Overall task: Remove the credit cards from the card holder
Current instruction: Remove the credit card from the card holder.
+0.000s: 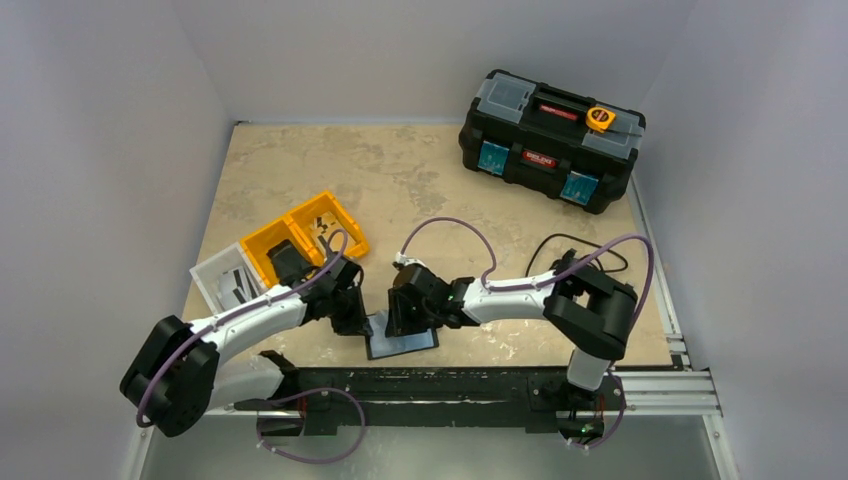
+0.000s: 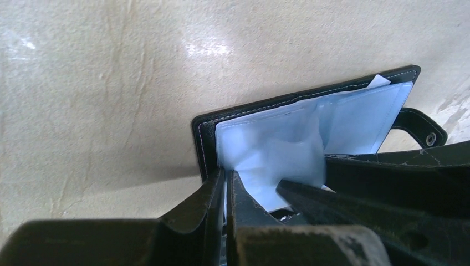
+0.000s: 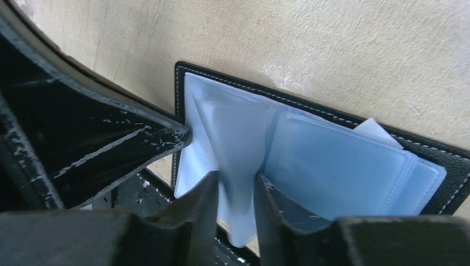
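The black card holder (image 1: 412,343) lies open near the table's front edge, its pale blue plastic sleeves facing up (image 2: 310,127) (image 3: 343,166). My left gripper (image 1: 360,322) (image 2: 226,177) is shut on the thin edge of a sleeve at the holder's near left corner. My right gripper (image 1: 405,320) (image 3: 235,180) stands just beside it, jaws a little apart, with a raised sleeve leaf loose between them. I cannot tell any credit cards apart from the sleeves. A white corner (image 3: 378,131) pokes out at the holder's far edge.
A big black toolbox (image 1: 550,140) with an orange tape measure (image 1: 600,117) on it stands at the back right. Orange bins (image 1: 305,235) and a white bin (image 1: 228,277) sit at the left, just behind my left arm. The black rail (image 1: 450,385) runs along the front edge.
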### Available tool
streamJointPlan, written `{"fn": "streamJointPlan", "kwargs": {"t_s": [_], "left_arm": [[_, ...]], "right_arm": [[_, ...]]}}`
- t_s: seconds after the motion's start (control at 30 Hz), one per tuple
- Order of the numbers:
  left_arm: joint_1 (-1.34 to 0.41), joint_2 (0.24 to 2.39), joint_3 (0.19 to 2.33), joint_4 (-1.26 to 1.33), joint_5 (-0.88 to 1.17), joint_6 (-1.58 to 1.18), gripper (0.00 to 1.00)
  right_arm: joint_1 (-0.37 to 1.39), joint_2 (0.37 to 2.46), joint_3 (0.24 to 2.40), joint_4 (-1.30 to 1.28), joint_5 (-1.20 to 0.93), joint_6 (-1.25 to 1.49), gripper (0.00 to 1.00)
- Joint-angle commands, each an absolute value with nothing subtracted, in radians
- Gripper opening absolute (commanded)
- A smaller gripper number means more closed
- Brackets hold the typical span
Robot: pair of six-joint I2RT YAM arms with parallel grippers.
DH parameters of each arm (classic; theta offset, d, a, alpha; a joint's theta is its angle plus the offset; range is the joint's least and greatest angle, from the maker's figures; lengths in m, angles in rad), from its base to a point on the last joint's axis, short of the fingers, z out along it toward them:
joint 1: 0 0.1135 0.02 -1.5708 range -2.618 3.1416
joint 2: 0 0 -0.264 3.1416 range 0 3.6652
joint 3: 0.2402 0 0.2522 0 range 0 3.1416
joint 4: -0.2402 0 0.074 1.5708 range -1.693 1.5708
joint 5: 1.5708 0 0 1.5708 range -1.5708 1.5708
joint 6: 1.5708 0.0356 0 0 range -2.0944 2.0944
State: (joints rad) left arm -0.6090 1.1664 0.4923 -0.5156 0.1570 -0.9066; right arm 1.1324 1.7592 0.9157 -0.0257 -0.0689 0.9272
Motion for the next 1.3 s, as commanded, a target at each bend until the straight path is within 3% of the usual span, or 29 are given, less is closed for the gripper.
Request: {"fn": "streamJointPlan", "kwargs": {"t_s": [0.0,0.3,0.53,1.07,1.27], "left_arm": [[-0.614,1.215,0.495,-0.501,0.098,-0.916,0.01],[-0.613,1.219,0.494,-0.514,0.089,-0.912,0.0],[-0.616,1.197,0.519,-0.515,0.115,-0.896,0.0],[-0.621,1.189,0.55,-0.515,0.154,-0.896,0.0],[-0.621,1.199,0.561,-0.515,0.168,-0.9,0.0]], "right_arm": [[1.132,1.703,0.947,-0.088,-0.027,0.897,0.33],[1.136,1.582,1.009,-0.28,0.151,0.871,0.36],[1.186,1.578,1.028,-0.276,0.142,0.857,0.36],[1.292,1.706,1.103,-0.305,0.287,0.848,0.64],[1.394,1.657,1.107,-0.323,0.46,0.813,0.63]]}}
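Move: The left hand's nearly shut fingertips are at the left edge of the open card holder, whose middle lies about 6 cm to their right and 1 cm below. From the right hand, which has the bulged left pocket leaf between its fingers near its near edge, that leaf's middle is some 2 cm ahead, 2 cm left and 1 cm down; the right pocket leaf is about 3 cm ahead and 5 cm right, the snap strap roughly 3 cm ahead and 8 cm right. The right hand opens off the left pocket leaf and rises about 6 cm, drifting some 2 cm forward and right, then comes back about 3 cm while sinking towards the leaf's near edge and lifts slightly again, its fingers spread to well over half and their tips swung outward some 20 degrees. The left hand stays in place meanwhile, its shut fingertips still at the leaf's left edge. ##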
